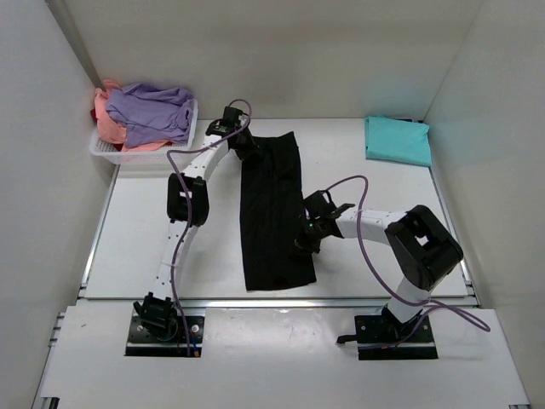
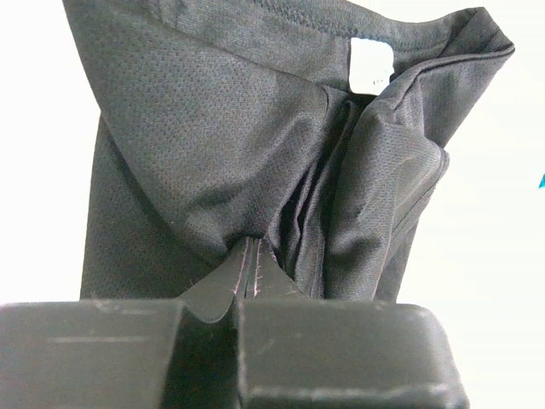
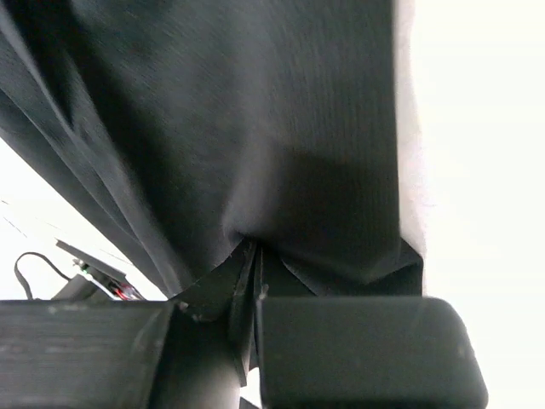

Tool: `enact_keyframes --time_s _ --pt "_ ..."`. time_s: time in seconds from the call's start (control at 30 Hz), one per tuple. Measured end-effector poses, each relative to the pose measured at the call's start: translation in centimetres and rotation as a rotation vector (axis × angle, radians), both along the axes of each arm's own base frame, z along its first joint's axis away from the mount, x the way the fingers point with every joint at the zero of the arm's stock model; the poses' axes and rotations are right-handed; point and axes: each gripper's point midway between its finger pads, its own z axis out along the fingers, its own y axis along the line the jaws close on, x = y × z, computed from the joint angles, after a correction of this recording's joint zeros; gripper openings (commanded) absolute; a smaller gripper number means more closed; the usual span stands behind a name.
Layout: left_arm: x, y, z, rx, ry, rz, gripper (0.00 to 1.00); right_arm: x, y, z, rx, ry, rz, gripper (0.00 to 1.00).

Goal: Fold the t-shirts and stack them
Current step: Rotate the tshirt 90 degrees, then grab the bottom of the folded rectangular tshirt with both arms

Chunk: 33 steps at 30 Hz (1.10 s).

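Observation:
A black t-shirt (image 1: 272, 213) lies as a long narrow strip down the middle of the table. My left gripper (image 1: 249, 149) is at its far left corner, shut on the black cloth (image 2: 196, 128) near the collar, where a small pale neck label (image 2: 372, 64) shows. My right gripper (image 1: 305, 243) is at the strip's right edge, nearer the front, and is also shut on a pinch of the black fabric (image 3: 255, 111). In both wrist views the jaws meet with cloth bunched at their tips. A teal t-shirt (image 1: 398, 139) lies folded flat at the back right.
A white mesh basket (image 1: 145, 155) stands at the back left corner. It holds a lavender t-shirt (image 1: 153, 111) on top of a salmon-pink one (image 1: 109, 128), with a bit of red cloth (image 1: 96, 112) behind. White walls close in the table on three sides.

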Motion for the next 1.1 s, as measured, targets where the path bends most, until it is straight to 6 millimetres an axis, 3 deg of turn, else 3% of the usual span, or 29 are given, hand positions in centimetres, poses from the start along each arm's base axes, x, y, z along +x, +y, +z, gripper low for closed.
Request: enact_keyframes --time_s 0.1,0.23,0.3,0.37,0.4,0.5,0.57,0.63,0.67,0.73,0.87,0.97,1.1 --pt "1.1 1.3 0.3 -0.002 -0.023 0.028 0.06 0.4 -0.3 0.1 -0.013 -0.007 -0.010 0.00" --pt "2.3 2.3 2.2 -0.013 -0.077 0.045 0.27 1.8 -1.3 0.5 -0.093 -0.077 0.014 0.01" --pt "2.4 2.5 4.6 -0.033 -0.113 0.050 0.32 2.3 -1.7 1.1 -0.124 -0.127 0.041 0.09" --pt "0.9 2.4 7.9 -0.056 -0.128 0.036 0.34 2.8 -2.1 2.7 -0.142 -0.191 0.074 0.27" --pt "-0.4 2.3 10.1 -0.061 -0.145 0.021 0.35 3.1 -2.3 3.9 -0.147 -0.234 0.087 0.33" --pt "-6.4 2.0 16.2 -0.052 -0.196 -0.043 0.38 4.0 -3.1 7.5 -0.139 -0.343 0.105 0.37" --pt "-12.8 1.5 18.9 -0.041 -0.224 -0.104 0.41 4.3 -4.4 9.3 -0.133 -0.392 0.095 0.40" --pt "-20.3 1.0 19.6 -0.040 -0.238 -0.178 0.46 4.2 -6.5 9.6 -0.146 -0.404 0.067 0.43" --pt "-24.2 0.6 19.1 -0.043 -0.229 -0.224 0.46 3.8 -7.8 9.2 -0.161 -0.397 0.054 0.44" --pt "-30.8 0.9 15.8 -0.036 -0.157 -0.291 0.48 2.4 -9.8 7.8 -0.192 -0.366 0.042 0.46" --pt "-39.9 4.5 6.3 0.039 0.081 -0.279 0.54 -2.3 -11.8 4.4 -0.222 -0.264 0.082 0.46" --pt "-43.8 6.9 2.5 0.090 0.199 -0.239 0.56 -4.6 -12.4 2.6 -0.223 -0.207 0.102 0.46" --pt "-44.2 6.8 2.3 0.073 0.176 -0.207 0.57 -6.4 -12.0 1.2 -0.195 -0.166 0.126 0.46"
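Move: The left gripper pinches the black t-shirt near its collar end; the shirt's near-left hem corner lies about 48 cm straight back from it, the collar edge some 9 cm ahead and 6 cm right, the white basket about 32 cm left and 5 cm ahead. The right gripper's shut tips are on the shirt's right edge; the near-right hem corner is about 10 cm back and 4 cm right, the near-left corner 12 cm back and 14 cm left. Everything but the basket is about 1 cm below the hands. Ease the left gripper a little forward and left, open it to free the shirt, then arc up and some 45 cm back, veering left as it sinks to just outside the near-left hem corner. Take the right gripper's shut tips off the cloth, rising as it goes right and slightly forward; open it about halfway, then swing back and down to just outside the near-right corner, about 12 cm right of its start. ##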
